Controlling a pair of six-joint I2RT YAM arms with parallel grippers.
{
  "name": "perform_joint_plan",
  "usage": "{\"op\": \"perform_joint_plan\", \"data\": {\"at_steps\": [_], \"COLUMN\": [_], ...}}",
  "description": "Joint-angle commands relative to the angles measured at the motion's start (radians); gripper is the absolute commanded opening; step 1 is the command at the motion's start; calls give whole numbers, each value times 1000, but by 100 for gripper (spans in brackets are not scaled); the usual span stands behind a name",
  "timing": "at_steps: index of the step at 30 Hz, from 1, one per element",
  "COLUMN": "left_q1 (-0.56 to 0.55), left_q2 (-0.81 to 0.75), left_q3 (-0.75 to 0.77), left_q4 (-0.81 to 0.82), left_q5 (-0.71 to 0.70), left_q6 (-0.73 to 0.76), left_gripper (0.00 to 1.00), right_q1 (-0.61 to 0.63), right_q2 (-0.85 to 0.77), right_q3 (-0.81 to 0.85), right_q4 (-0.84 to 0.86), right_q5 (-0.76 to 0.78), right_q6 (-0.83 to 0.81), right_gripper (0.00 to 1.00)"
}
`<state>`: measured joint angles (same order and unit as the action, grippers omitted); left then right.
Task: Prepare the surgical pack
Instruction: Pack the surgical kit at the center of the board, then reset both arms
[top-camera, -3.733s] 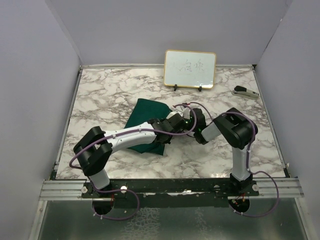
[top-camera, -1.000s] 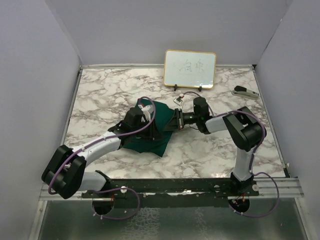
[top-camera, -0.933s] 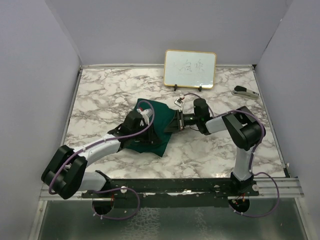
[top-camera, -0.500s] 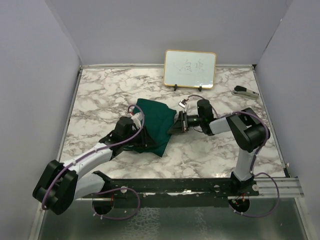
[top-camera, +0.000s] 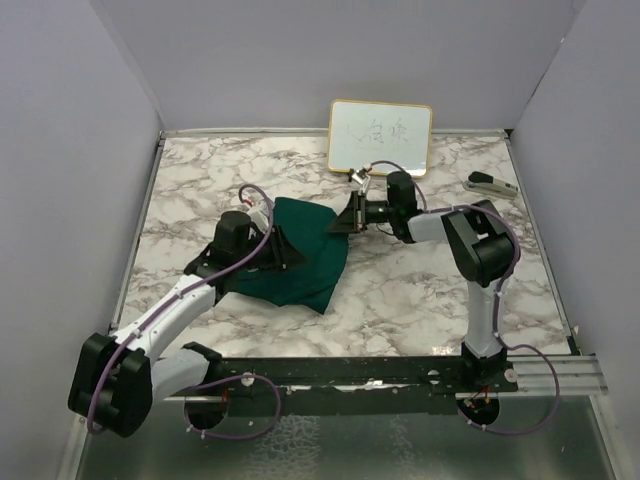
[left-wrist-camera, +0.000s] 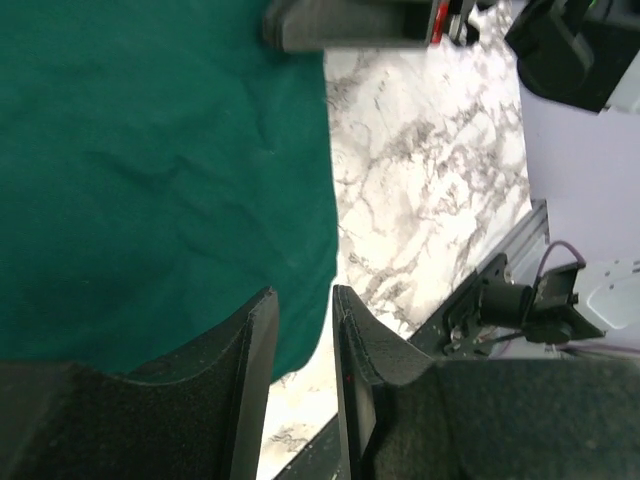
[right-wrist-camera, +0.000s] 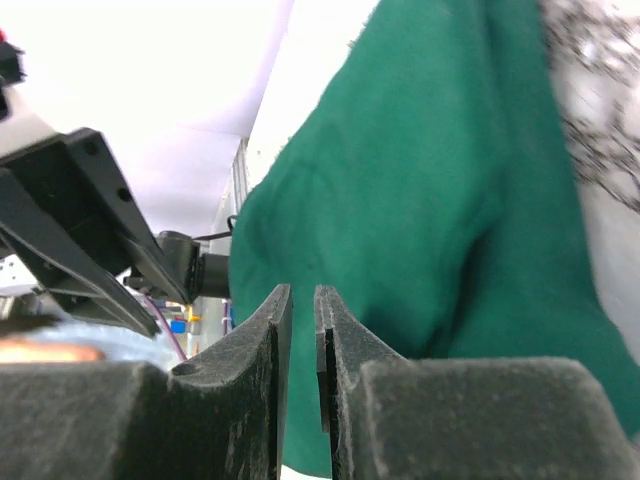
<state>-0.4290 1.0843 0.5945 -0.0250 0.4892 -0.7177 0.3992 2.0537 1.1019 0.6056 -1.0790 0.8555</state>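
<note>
The surgical pack shows as a folded dark green cloth (top-camera: 305, 265) lying mid-table on the marble; nothing else of it is in view. My left gripper (top-camera: 280, 250) hangs over the cloth's left part. In the left wrist view its jaws (left-wrist-camera: 300, 300) stand slightly apart, nothing between them, with the cloth (left-wrist-camera: 150, 150) and its near edge beyond. My right gripper (top-camera: 340, 224) sits at the cloth's far right corner. In the right wrist view its jaws (right-wrist-camera: 303, 295) leave only a thin slit with green cloth (right-wrist-camera: 430, 180) seen beyond it, not held.
A gold-framed whiteboard (top-camera: 380, 138) stands at the back centre. A small dark stapler-like object (top-camera: 490, 183) lies at the far right. Grey walls close the table on three sides, and the arm bases sit on the near rail (top-camera: 340, 372).
My left gripper pulled back leftward across the cloth and its jaws widened a little. My right gripper shifted toward the back at the cloth's right corner.
</note>
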Motion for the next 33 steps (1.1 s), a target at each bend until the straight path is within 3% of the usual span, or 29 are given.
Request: {"op": "perform_joint_plan", "data": {"at_steps": [1, 6, 13, 17, 24, 28, 33], "left_q1": [73, 182, 296, 318, 334, 334, 321], "left_q2": [-29, -26, 28, 41, 45, 37, 30], "left_q3": [58, 137, 377, 514, 666, 809, 1019], "left_q4": [-67, -124, -219, -257, -333, -426, -536], "left_q5": [21, 38, 26, -20, -51, -102, -164], "left_q6": [61, 111, 221, 315, 438, 521, 618], "left_gripper": [32, 33, 34, 40, 54, 59, 62], "right_q1": [-26, -60, -69, -71, -72, -72, -73], "right_q2": [62, 19, -290, -529, -882, -1067, -1182], "right_q3": [-56, -130, -87, -95, -64, 38, 175], "right_q4": [63, 53, -413, -695, -967, -1002, -1003], "right_q5": [-5, 2, 124, 347, 672, 762, 864], "right_q6": [13, -38, -342, -503, -621, -652, -699], "right_gripper": [17, 17, 25, 39, 56, 70, 84]}}
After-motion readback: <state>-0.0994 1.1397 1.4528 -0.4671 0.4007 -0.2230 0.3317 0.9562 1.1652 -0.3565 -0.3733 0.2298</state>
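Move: The folded green pack lies almost beneath the left hand: its middle is about 1 cm ahead, 2 cm to the left and 8 cm below. From the right hand, hovering over its far-right edge, that middle is roughly 6 cm back, 11 cm to the left and 5 cm down. The whiteboard stands some 17 cm ahead and 12 cm to the right of the right hand, while the stapler sits around 12 cm ahead and 41 cm to the right. The folded pack is left lying as both hands clear it: the left travels forward and left, then mainly climbs, about 25 cm in all, its fingers tilting up. The right first dips some 4 cm towards the pack's far-right edge, then climbs steeply while drawing off right and slightly back, rolling and swinging clockwise. Both grippers open as they rise. ##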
